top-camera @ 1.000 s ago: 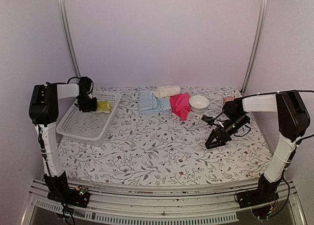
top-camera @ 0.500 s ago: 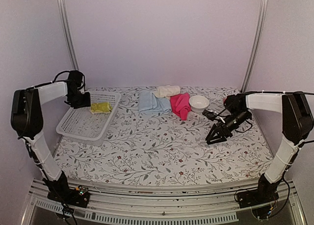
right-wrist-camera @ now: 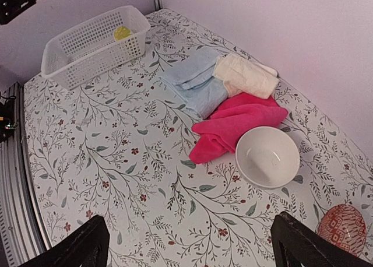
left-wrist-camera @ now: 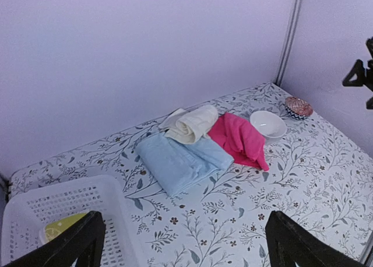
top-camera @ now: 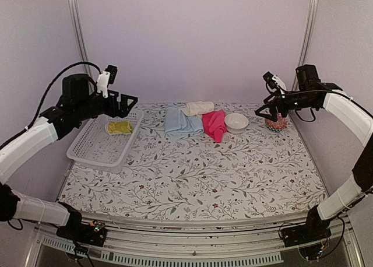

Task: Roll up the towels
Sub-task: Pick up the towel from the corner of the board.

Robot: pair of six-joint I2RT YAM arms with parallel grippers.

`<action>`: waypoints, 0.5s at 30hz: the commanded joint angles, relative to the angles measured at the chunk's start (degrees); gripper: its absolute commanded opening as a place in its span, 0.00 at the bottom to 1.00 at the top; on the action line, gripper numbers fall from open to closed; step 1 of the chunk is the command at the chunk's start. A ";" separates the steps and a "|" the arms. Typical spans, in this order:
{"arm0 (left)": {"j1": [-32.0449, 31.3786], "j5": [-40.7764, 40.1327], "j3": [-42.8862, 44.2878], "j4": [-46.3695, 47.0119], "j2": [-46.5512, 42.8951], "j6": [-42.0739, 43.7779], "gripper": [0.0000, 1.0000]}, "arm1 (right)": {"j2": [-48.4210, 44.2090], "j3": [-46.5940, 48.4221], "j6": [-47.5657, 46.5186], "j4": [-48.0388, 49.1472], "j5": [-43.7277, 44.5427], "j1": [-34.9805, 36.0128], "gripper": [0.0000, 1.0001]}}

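Note:
Four towels show. A yellow-green towel lies in the white basket. The folded light blue towel, a rolled cream towel and a crumpled hot pink towel lie together at the back of the table. My left gripper hangs high above the basket, open and empty. High over the right rear corner, my right gripper is also open and empty. The left wrist view looks between its open gripper onto the blue towel. The right wrist view shows its open gripper and, beyond it, the pink towel.
A white bowl stands just right of the pink towel. A small red-patterned bowl sits near the right wall. The basket stands at the left edge. A floral cloth covers the table, and walls close in the back and both sides.
Both arms have risen from near the table to well above it, and both grippers have opened wide. The left gripper has drawn away from the yellow-green towel, which stays in the basket.

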 commanded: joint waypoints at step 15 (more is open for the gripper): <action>-16.46 -22.32 -10.55 16.97 -0.61 3.88 0.98 | 29.33 25.71 1.19 -0.50 23.11 16.23 0.62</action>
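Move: The blue towel lies about 20 cm ahead of the right hand, some 29 cm to its left and 25 cm below. Around it, from the same hand, the pink towel is 17 cm ahead and 13 cm left, the rolled white towel 28 cm ahead and 22 cm left, and the white bowl 18 cm ahead and 2 cm left, all far below. From the left hand, the blue towel is about 19 cm ahead, 18 cm right and 30 cm down. Leftward and forward, about 10 and 8 cm, the empty right hand swings towards the towels; it rises a couple of centimetres first, then sinks to some 3 cm below its start, its wide-open fingers partly closing. The left hand, open and empty, draws back and rightward, then turns forward and left and begins to sink, its fingertips tipping up slightly. ##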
